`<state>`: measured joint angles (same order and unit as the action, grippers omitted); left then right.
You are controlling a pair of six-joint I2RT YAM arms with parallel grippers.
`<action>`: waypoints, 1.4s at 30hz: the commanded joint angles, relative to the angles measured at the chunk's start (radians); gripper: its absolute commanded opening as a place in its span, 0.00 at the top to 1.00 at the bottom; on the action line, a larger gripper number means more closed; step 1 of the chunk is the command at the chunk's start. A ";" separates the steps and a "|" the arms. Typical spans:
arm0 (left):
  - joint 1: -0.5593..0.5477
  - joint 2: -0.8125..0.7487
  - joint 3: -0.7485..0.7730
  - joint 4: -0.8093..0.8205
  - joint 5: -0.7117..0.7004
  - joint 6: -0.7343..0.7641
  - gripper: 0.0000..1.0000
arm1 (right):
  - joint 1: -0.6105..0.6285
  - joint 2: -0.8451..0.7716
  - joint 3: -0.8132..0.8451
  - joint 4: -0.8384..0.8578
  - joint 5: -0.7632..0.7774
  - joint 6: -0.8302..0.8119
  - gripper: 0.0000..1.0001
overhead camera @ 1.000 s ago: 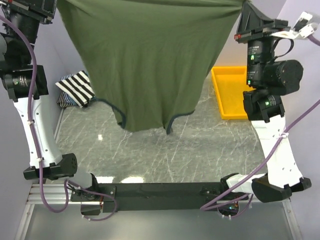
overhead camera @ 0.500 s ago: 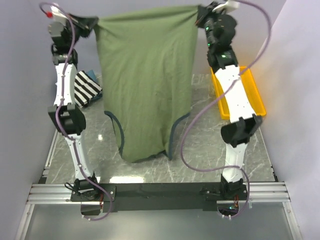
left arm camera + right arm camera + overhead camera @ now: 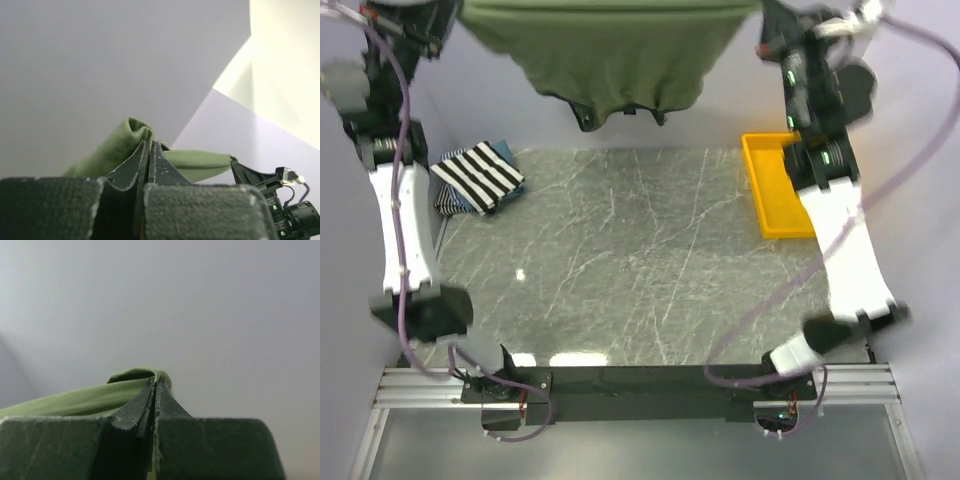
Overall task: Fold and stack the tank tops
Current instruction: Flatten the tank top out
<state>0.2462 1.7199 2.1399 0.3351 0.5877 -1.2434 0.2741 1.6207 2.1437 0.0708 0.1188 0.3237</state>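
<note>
The olive-green tank top (image 3: pixel 610 50) hangs stretched between both raised grippers at the far edge, its navy-trimmed end (image 3: pixel 588 112) dangling above the table's back. My left gripper (image 3: pixel 450 14) is shut on its left corner, and the wrist view shows green cloth (image 3: pixel 117 150) pinched at the tips (image 3: pixel 149 145). My right gripper (image 3: pixel 766 18) is shut on the other corner, with the hem (image 3: pixel 75 400) running into its tips (image 3: pixel 156 382). A folded black-and-white striped tank top (image 3: pixel 478 177) lies at the far left on a bluish one (image 3: pixel 504 151).
A yellow plastic tray (image 3: pixel 772 190) stands at the far right of the marble table (image 3: pixel 640 270), beside the right arm. Grey walls close in the back and both sides. The arm bases sit on the black rail (image 3: pixel 640 385) at the near edge.
Both arms have swung the green tank top toward the back wall. Its lower end, which hung low over the table's middle, now dangles at the far edge.
</note>
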 commanded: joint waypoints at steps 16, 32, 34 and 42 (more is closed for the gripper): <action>-0.237 -0.802 -1.732 -0.332 -0.359 0.110 1.00 | 0.013 -0.754 -1.760 0.092 -0.064 0.535 1.00; -0.237 -0.976 -1.733 -0.826 -0.496 0.140 0.96 | 0.129 -1.114 -2.009 -0.209 -0.096 0.684 0.86; -0.239 -0.988 -1.727 -0.843 -0.488 0.160 0.87 | 0.151 -1.186 -2.013 -0.255 -0.078 0.683 0.72; -0.240 -1.043 -1.675 -0.939 -0.422 0.183 0.42 | 0.200 -1.329 -1.918 -0.414 -0.002 0.629 0.46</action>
<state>0.0055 0.7036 0.3916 -0.5533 0.1390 -1.0874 0.4641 0.3111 0.1574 -0.2829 0.0532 0.9833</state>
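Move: Both hands still pinch the tank top by its hem corners, stretched between them high over the table. The table middle, where it will lie, is about 61 cm below the left hand, 6 cm back and 24 cm to its right; from the right hand it is 7 cm back, 24 cm left and 61 cm down. The striped stack lies some 7 cm ahead, 11 cm left and 59 cm below the left hand, the yellow bin 4 cm ahead, 20 cm right and 60 cm below the right. Fingers tipping down, both hands bring the tank top about 60 cm down, 20 back, to the table and open. ##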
